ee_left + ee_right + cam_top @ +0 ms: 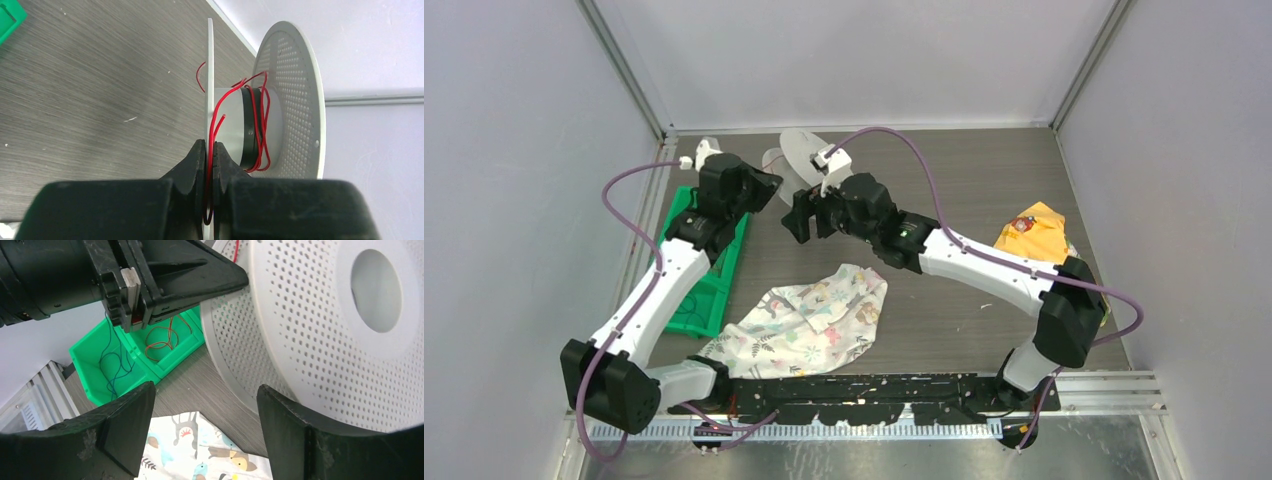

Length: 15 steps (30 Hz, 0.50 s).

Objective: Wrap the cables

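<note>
A white perforated spool point(799, 155) is held off the table at the back, between both arms. Thin red cable point(260, 125) loops round its hub, with a loose end point(200, 77) beside the near flange point(210, 60). My left gripper point(210, 150) is shut on that thin flange edge, and a strand of red cable is pinched between its fingers as well. My right gripper point(205, 390) stands open just in front of the other flange point(310, 340), with nothing between its fingers point(135, 415). From above, the right gripper point(809, 215) sits right of the left gripper point(764, 185).
A green bin point(90, 357) at the left holds blue and orange wires point(160, 342). A patterned cloth point(809, 320) lies near the front centre. A yellow bag point(1034, 235) lies at the right. Grey walls close in the table on three sides.
</note>
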Each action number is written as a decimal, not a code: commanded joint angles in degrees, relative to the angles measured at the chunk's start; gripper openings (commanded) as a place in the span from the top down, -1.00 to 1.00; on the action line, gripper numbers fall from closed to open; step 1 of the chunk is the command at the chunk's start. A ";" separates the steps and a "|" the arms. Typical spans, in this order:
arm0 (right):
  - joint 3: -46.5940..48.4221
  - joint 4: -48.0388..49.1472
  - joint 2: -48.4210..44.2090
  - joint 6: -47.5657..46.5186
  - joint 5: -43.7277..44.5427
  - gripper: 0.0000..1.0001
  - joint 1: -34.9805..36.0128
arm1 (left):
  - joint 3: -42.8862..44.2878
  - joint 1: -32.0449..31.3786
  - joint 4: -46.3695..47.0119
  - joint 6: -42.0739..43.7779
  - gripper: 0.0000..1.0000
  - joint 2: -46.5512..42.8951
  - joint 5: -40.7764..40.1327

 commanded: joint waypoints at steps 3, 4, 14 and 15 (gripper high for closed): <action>-0.66 1.36 -5.09 1.16 3.26 -0.59 -1.16 | 0.90 -0.26 6.16 -3.48 0.99 -2.66 0.40; -0.86 1.27 -5.74 1.23 3.20 -0.60 -1.20 | 1.05 -0.23 6.12 -3.54 0.99 -2.46 0.61; -8.44 2.54 -21.64 -2.09 4.34 -0.60 -1.18 | 7.67 0.29 5.74 4.75 0.99 -1.31 3.54; -9.88 3.28 -24.46 -3.06 6.07 -0.61 -1.18 | 8.75 0.49 4.97 5.17 0.99 -1.15 3.29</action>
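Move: The left hand pinches the white spool's near flange with the red cable end; the spool's middle lies about 5 cm ahead of that hand, 5 cm right and 2 cm below. From the already opened right hand, the spool's middle is some 10 cm ahead, neither left nor right and about level. The patterned cloth lies roughly 17 cm back of the right hand, 2 cm left and 25 cm below; the green box is 8 cm back, 26 cm left and 24 cm down. Up and to its right, with a smaller pull back, the right hand withdraws from the spool, starting slowly and gathering speed over about 8 cm of travel. Its fingers stay wide open and the wrist tips up only about 5 degrees. The left hand keeps its pinch on the spool's flange and cable, easing up about 1.5 cm. ##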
